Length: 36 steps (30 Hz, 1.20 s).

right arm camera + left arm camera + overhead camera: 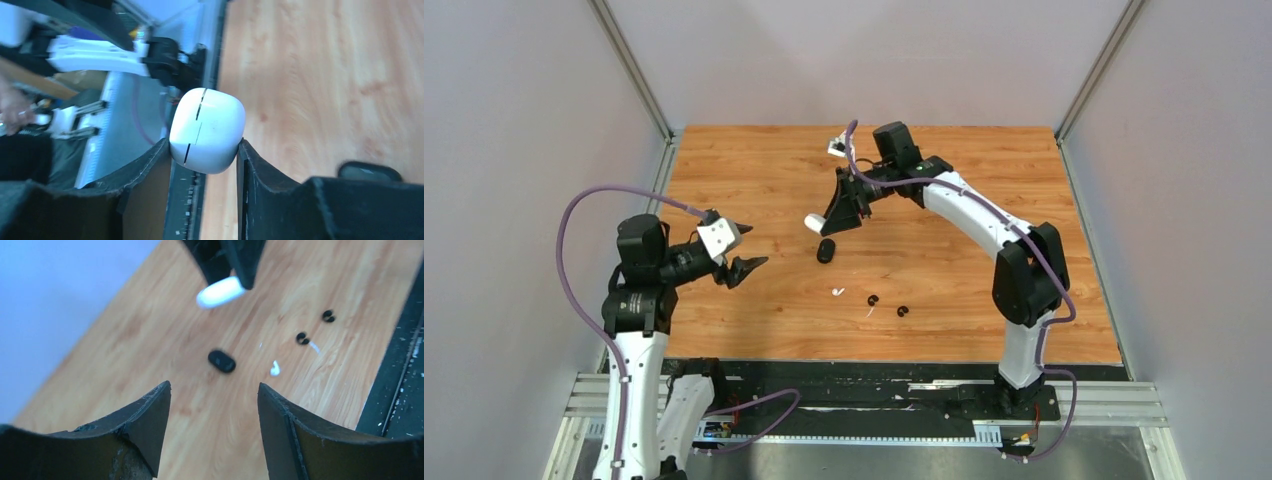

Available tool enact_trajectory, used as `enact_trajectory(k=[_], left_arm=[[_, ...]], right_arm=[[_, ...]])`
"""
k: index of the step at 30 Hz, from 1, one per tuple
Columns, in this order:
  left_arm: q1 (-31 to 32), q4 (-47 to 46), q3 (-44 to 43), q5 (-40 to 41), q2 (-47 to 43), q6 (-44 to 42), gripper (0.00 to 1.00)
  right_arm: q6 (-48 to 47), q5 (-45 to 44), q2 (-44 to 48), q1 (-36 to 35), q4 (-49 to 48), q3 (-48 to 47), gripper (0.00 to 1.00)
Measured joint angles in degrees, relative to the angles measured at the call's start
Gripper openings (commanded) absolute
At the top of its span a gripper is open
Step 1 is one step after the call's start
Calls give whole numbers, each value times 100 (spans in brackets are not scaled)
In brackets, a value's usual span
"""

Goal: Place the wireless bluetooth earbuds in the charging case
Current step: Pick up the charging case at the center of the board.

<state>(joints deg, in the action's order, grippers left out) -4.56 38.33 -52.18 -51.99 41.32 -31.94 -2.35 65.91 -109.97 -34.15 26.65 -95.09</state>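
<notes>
My right gripper [823, 221] is shut on the closed white charging case [813, 223], holding it lifted above the wooden table [984, 180]. In the right wrist view the white charging case [207, 130] sits pinched between both fingertips, lid seam visible. A black charging case [826, 250] lies closed on the table just below it. One white earbud [275, 369] [314, 346] and two black earbuds [302, 338] [328, 316] lie loose nearer the front edge. My left gripper [754, 246] hovers open and empty left of the cases; the left gripper [214, 386] jaws stand wide apart.
Grey walls enclose the table on the left, right and back. A black strip and metal rail [874, 400] run along the near edge by the arm bases. The right arm's elbow [1024, 270] stands over the table's right side.
</notes>
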Motion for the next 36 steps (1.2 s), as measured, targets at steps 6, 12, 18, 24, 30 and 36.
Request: enact_trajectory(k=[6,12,18,24,30,36], left_arm=[[505,-275,-367,-1600,560,-811,68],[1349,-1478,-238,-1764,1174,-376,64],[1873,-2153,-195,-1698,1233,-98,58],[2212,-2546,-195,-1576,1235,-26,51],[2391,-2562,-212,-1528,1340,-170,30],[2455,-2361,-308,-1539,1412,-588,8]], right_arm=[[74,1381,400,-81,201,-153,8],[26,1956,660,-225,350,-149,8],[20,2109,787,-219,356,-129,8],[22,2122,787,-221,398,-129,8],[37,2124,785,-221,400,-129,8],[136,2295,734,-177,455,-136,35]])
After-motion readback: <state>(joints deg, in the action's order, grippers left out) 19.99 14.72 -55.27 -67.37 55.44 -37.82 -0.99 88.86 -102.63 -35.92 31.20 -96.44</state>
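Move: The right hand already holds the white charging case in its fingertips. The case lies about 11 cm to the left hand's right, 6 cm ahead and 5 cm lower. The open left gripper is some 6 cm back, 10 cm left and 5 cm above the right hand. On the table, roughly 22 cm below the right hand, a black case lies 9 cm ahead and 1 cm left, a white earbud 2 cm back and 1 cm right. The left fingers close on the free end of the charging case, pinching it after the left hand reaches right about 13 cm and rises some 5 cm, swinging around 40 degrees clockwise. The right hand first carries the case up and back, roughly 9 cm each way, turning it a little counter-clockwise, then holds it nearly still with its grip kept. ##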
